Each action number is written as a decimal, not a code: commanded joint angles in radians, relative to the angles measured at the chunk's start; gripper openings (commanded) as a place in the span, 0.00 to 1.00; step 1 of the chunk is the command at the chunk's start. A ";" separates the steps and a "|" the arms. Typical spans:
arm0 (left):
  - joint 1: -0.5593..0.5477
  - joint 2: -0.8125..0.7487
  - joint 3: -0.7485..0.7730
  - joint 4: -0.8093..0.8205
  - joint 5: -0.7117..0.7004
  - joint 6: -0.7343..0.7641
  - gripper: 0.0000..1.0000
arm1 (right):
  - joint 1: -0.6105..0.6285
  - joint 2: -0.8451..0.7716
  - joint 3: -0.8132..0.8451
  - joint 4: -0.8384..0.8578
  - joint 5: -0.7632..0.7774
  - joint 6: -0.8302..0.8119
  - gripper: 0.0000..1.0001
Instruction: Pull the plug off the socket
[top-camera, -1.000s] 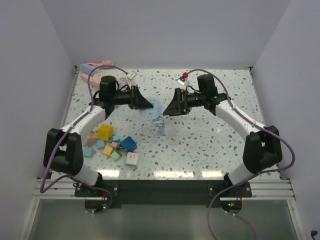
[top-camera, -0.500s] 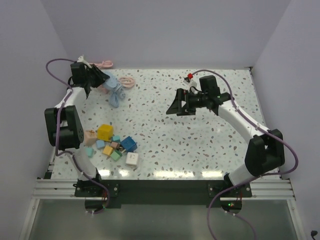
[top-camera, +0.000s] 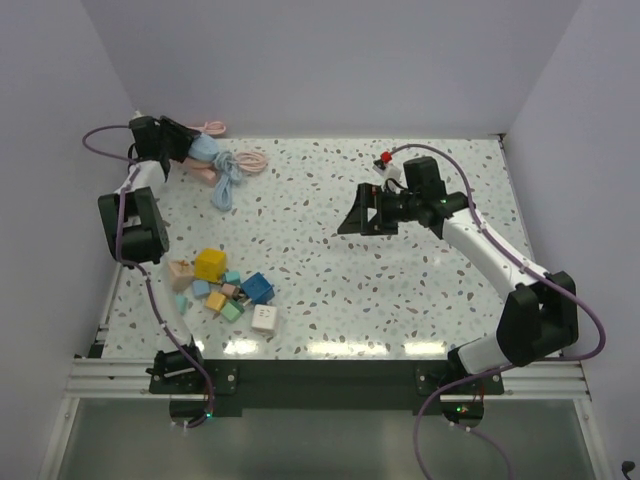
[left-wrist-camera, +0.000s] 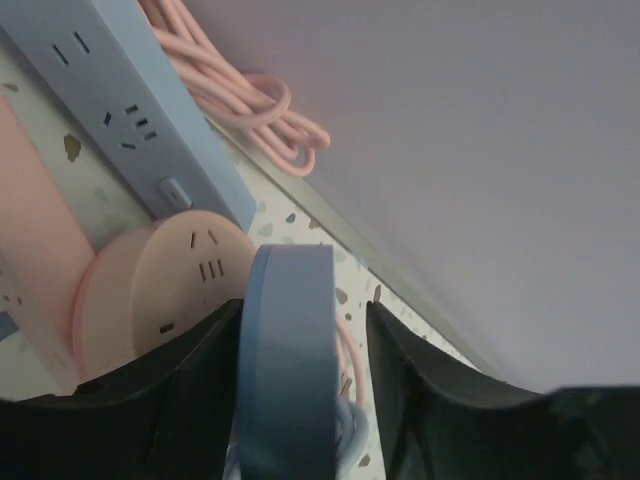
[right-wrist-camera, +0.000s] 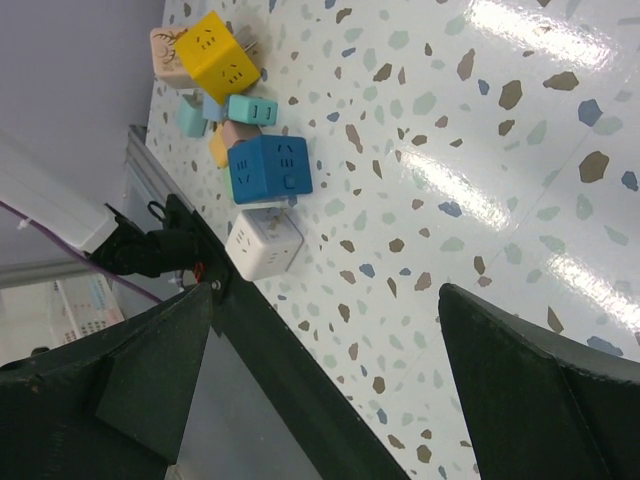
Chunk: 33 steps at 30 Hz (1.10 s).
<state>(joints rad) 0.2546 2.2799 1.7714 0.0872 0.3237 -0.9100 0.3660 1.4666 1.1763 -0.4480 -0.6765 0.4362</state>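
My left gripper (top-camera: 190, 148) is at the far left corner of the table, by the back wall. Between its fingers stands a blue round socket (left-wrist-camera: 285, 370), seen edge-on in the left wrist view. The socket rests against the left finger, with a thin gap on the right finger's side. Its blue cable (top-camera: 225, 185) trails in a loose bundle onto the table. I cannot make out the plug. My right gripper (top-camera: 347, 212) hovers over the middle right of the table. In the right wrist view, my right gripper (right-wrist-camera: 325, 295) is open and empty.
A blue power strip (left-wrist-camera: 130, 110), a pink round socket (left-wrist-camera: 160, 290) and coiled pink cable (top-camera: 250, 162) lie at the far left corner. Yellow (top-camera: 210, 264), blue (top-camera: 258, 288) and white (top-camera: 264, 318) cube sockets cluster with several small ones near the left front.
The left arm swung from the table's middle to the far left corner, carrying the blue round socket and its cable. The right gripper drew back slightly to the right, still open.
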 joint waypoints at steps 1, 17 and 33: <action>0.023 0.024 0.140 0.053 -0.048 -0.053 0.59 | -0.001 -0.040 -0.012 -0.014 0.025 -0.031 0.99; 0.028 -0.374 -0.143 0.079 -0.011 0.022 1.00 | -0.001 -0.017 0.009 0.012 0.057 -0.028 0.99; -0.187 -1.249 -0.848 -0.012 0.347 0.303 1.00 | -0.001 -0.080 0.082 -0.101 0.196 -0.080 0.99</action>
<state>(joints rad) 0.1085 1.0733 0.9852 0.1509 0.6220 -0.6868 0.3660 1.4559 1.2190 -0.4923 -0.5392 0.3927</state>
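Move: The blue round socket is still pinched between the left fingers, right at the hand point. The pink round socket stands about 6 cm to its left and some 3 cm lower; the blue strip is about 9 cm left of the hand, 4 cm farther out and 6 cm below. Off to the right, roughly 13 cm away, level in depth and 7 cm lower, lies a pink coil. From the right hand, the blue round socket is some 33 cm ahead, 42 cm left and 8 cm lower. Forward and left by 2–3 cm and slightly up, the left hand eases as its fingers open wide and let go of the blue round socket by the pink one. Then it reverses, pulling back about 30 cm while climbing some 20 cm and swinging right, away from the sockets, with the fingers tipping up about 30 degrees and turning clockwise. ##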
